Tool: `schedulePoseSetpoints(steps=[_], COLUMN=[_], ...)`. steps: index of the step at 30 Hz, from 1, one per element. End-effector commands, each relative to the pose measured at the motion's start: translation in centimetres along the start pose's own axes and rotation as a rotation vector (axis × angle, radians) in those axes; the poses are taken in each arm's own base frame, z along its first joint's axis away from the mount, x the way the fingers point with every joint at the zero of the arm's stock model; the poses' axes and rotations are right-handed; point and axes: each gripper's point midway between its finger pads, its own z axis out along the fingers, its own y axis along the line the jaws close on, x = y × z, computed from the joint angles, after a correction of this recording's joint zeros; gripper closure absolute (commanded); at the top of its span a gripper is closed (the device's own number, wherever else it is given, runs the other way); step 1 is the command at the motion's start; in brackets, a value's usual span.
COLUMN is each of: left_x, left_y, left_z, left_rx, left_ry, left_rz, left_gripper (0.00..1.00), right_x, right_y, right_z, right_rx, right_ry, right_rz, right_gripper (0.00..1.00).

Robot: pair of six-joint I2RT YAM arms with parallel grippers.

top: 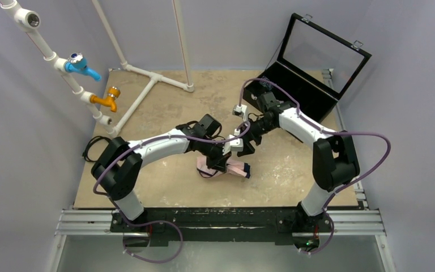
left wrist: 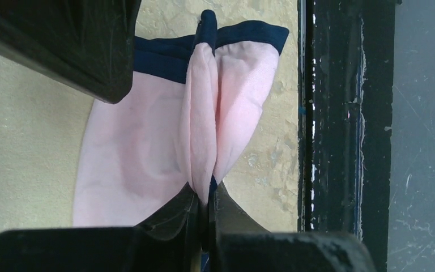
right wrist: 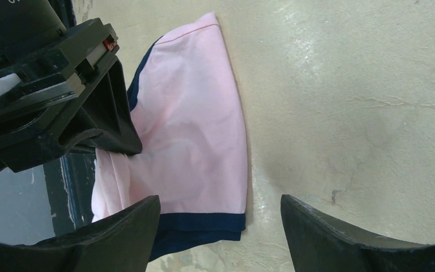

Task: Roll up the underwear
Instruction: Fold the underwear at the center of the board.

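Observation:
The underwear (top: 233,168), pale pink with navy trim, lies folded on the tan table near the front edge. My left gripper (left wrist: 207,195) is shut on a raised pleat of its pink fabric (left wrist: 136,153), close to the navy band. My right gripper (right wrist: 220,199) hovers open just above the underwear (right wrist: 192,130), its fingers straddling the navy-trimmed end and bare table, holding nothing. In the top view the right gripper (top: 243,146) sits just behind the left gripper (top: 218,164). In the right wrist view the left gripper (right wrist: 126,148) pinches the cloth's left side.
An open black case (top: 311,73) stands at the back right. White pipes with a blue tap (top: 80,64) and an orange tap (top: 109,99) run along the back left. The black front rail (left wrist: 328,113) lies a short way in front of the underwear.

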Motion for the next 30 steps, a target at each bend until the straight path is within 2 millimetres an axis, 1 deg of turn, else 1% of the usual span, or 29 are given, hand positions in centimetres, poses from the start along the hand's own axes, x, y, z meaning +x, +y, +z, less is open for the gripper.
schedulePoseSetpoints(steps=[1,5,11,14,18,22,26,28,30], left_x=[2.0,2.5,3.1,3.3,3.7,3.7,3.8,3.7,3.7], left_y=[3.9,4.2,4.6,4.6,4.8,5.0,5.1,5.1,5.2], left_z=[-1.5,-1.3,-1.0,-0.5,0.0,-0.1,-0.2,-0.2,-0.2], left_rx=[-0.113,-0.112,-0.116,-0.1,-0.09,-0.103,-0.113,-0.117,-0.123], left_ry=[0.031,0.049,0.061,0.066,0.077,0.077,0.076,0.076,0.076], left_rz=[-0.264,-0.288,-0.333,-0.352,-0.371,-0.367,-0.36,-0.357,-0.357], left_gripper=[1.0,1.0,1.0,1.0,1.0,1.0,1.0,1.0,1.0], right_x=[-0.4,0.5,1.7,2.3,2.7,2.9,3.5,3.8,4.0], right_y=[3.6,2.5,1.8,1.4,0.9,-0.4,-2.6,-3.3,-3.6], right_z=[-1.4,-2.4,-4.8,-6.2,-7.3,-7.6,-7.4,-7.0,-6.6], right_rx=[-0.125,-0.073,-0.004,0.019,0.041,0.1,0.184,0.203,0.187], right_ry=[-0.075,-0.077,-0.106,-0.125,-0.149,-0.148,-0.12,-0.114,-0.116], right_rz=[-0.009,0.046,0.066,0.074,0.093,0.124,0.165,0.187,0.195], right_gripper=[0.21,0.22,0.22,0.22,0.22,0.22,0.23,0.23,0.23])
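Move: The left fingers already pinch a raised fold of the underwear; the garment's middle lies about 3 cm ahead and 6 cm below that hand, and its navy end some 9 cm to the right, level with it fore and aft. The right gripper is close by, roughly 7 cm right, 6 cm ahead and 2 cm above. From the right hand, the underwear's middle is about 5 cm back, 6 cm left and 9 cm below, while the black box stands some 17 cm ahead and 17 cm right. Still pinching the fold, the left hand is carried about 5 cm right by the retreating right gripper, which seems caught against it. Then they come free: the left swings some 8 cm left while sinking about 5 cm and going forward, turning counter-clockwise over the underwear. The right hand, fingers staying open, ends about 9 cm right, turned some 15 degrees clockwise, away from the underwear and towards the box. ##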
